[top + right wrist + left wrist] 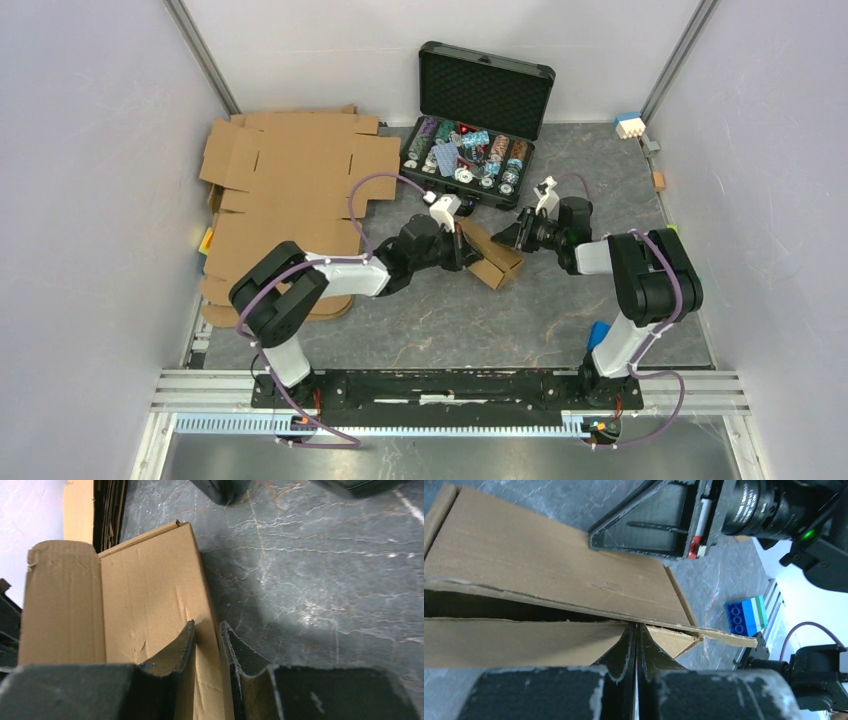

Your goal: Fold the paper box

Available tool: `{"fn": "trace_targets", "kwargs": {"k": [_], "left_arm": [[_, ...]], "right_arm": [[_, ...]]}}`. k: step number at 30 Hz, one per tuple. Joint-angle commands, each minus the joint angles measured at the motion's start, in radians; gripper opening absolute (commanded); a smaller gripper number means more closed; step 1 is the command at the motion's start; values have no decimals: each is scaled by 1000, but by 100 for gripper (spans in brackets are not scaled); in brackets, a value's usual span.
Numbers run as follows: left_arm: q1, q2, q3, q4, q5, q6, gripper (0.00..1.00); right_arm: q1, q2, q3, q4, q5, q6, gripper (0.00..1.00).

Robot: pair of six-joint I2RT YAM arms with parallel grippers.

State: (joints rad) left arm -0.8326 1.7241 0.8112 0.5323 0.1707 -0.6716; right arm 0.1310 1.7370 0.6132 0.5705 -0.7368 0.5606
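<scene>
The paper box is a small brown carton lying tilted on the grey tabletop between both arms. My left gripper is at its left end. In the left wrist view the gripper is shut, its tips pressed into the seam where two layers of the paper box meet. My right gripper reaches the box's far right end. In the right wrist view the gripper has narrow jaws either side of the edge of the paper box, one finger over the panel and one past it.
Big flat cardboard sheets lie at the left. An open black case of chips stands just behind the box. A blue brick sits by the right arm's base, and a white and blue block sits at the back right corner.
</scene>
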Motion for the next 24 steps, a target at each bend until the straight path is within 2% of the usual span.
{"fn": "trace_targets", "kwargs": {"k": [1,14,24], "left_arm": [[7,50,123,23,16,45,2],[10,194,330,-41,57,46,2],[19,103,348,-164,53,130,2]], "right_arm": [[-13,37,15,-59,-5,-14,24],[-45,47,47,-146,62,-115,27],[-44,13,45,-168,120,-131,28]]}}
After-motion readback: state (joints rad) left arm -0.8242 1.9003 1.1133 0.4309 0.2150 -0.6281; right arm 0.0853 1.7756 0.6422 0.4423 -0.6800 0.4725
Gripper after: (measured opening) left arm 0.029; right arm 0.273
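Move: Right at the shut left fingertips is the slit under the paper box's lid. The lid's middle lies about 4 cm ahead and 3 cm right of the left hand, roughly level with it; the box's middle is some 1 cm ahead and 5 cm below. The chip case is about 22 cm ahead, 3 cm left and a little lower. From the right hand, the lid is level fore and aft, 1 cm left and about 2 cm above; the box is 3 cm back, 3 cm left. Prying outward with shut fingers, the left hand sweeps right and forward about 7 cm while rising some 2 cm, its tips working from the slit into the box opening against the lid's inner side, then eases to a stop. The right hand edges right, comes free of the cardboard edge between its fingers and sinks about 3 cm beside the box, its opening unchanged. ##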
